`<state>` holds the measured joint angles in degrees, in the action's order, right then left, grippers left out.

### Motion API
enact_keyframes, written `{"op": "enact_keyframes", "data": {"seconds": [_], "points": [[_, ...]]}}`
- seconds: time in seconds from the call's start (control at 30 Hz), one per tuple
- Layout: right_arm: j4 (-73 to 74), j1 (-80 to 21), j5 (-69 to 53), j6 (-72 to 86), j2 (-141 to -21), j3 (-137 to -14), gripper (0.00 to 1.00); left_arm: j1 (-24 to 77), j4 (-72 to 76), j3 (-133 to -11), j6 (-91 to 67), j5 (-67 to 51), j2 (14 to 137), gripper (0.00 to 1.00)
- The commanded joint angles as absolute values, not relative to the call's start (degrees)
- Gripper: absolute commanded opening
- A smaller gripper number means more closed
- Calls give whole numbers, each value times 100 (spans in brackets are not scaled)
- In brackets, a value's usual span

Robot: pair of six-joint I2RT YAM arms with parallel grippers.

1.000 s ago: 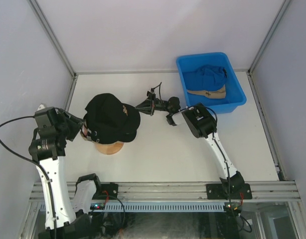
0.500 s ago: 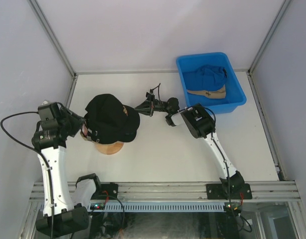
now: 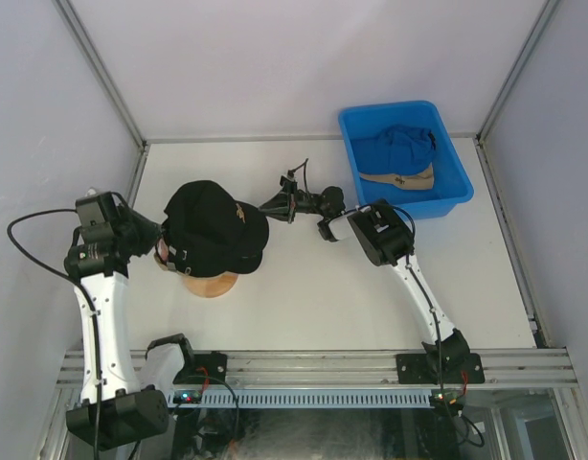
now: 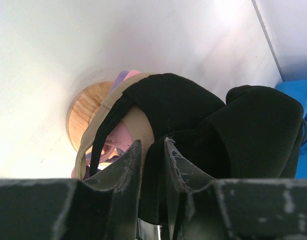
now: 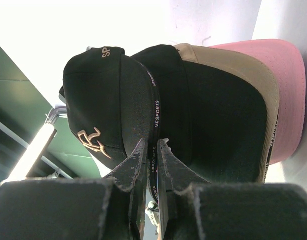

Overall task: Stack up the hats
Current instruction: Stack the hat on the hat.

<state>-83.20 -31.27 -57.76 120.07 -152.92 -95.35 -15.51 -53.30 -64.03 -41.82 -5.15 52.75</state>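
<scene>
A black hat (image 3: 213,225) tops a stack of hats on the round wooden head form (image 3: 210,284). My left gripper (image 3: 158,247) is at the stack's left rear. In the left wrist view its jaws (image 4: 152,142) are pressed onto the black hat's (image 4: 178,105) back edge. Tan (image 4: 138,125), pink (image 4: 118,140) and lavender (image 4: 119,77) hats show beneath it. My right gripper (image 3: 278,204) is shut on the black hat's brim; the right wrist view shows the brim edge (image 5: 154,125) pinched between its jaws (image 5: 152,142). Tan (image 5: 233,65) and pink (image 5: 283,75) brims lie under it.
A blue plastic bin (image 3: 445,206) stands at the back right and holds a blue hat (image 3: 399,149) and a tan one (image 3: 399,179). White walls and metal rails bound the table on the left, right and back.
My left arm has shifted slightly toward the stack and its jaws have narrowed onto the black hat's rear edge. The right gripper keeps its hold on the brim.
</scene>
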Motion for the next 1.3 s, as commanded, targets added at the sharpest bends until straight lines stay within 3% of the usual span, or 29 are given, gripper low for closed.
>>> {"op": "enact_keyframes", "data": {"seconds": [0.0, 0.1, 0.3, 0.8, 1.27], "points": [[-8544, -3166, -5776, 13878, -15293, -9755, 9, -1601, -5047, -6215, -4087, -597, 5309, 26], [-8543, -3172, -5779, 13877, -15295, -9766, 9, -1605, -5031, -6198, -4086, -623, 5328, 21], [-8564, -3173, -5786, 13878, -15289, -9756, 9, -1601, -5175, -6388, -4082, -375, 5263, 1], [-8578, -3138, -5893, 13801, -15214, -9610, 9, -1600, -5858, -6914, -4045, 617, 4847, 0], [-8360, -3147, -6006, 13459, -15310, -9283, 8, -1568, -6192, -6427, -3929, 808, 4462, 0]]}}
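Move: The top black hat, held up over the stack, has its rear edge between my left fingers; its middle lies about 11 cm to their right, 5 cm ahead and some 4 cm lower. The stack of lower hats is 9 cm right, 3 cm ahead and 11 cm below; the wooden stand's base is 7 cm right, 2 cm back and 23 cm below. From my right hand, at the brim, the hat's middle is some 10 cm left, 6 cm back and 6 cm higher. I shut my left fingers on the rear edge of the top black hat and pinch it, then draw it back towards me some 4 cm, drifting about 2 cm left and 1 cm up. My right hand stays shut on the brim side and comes back only about 1 cm, sinking as much. ##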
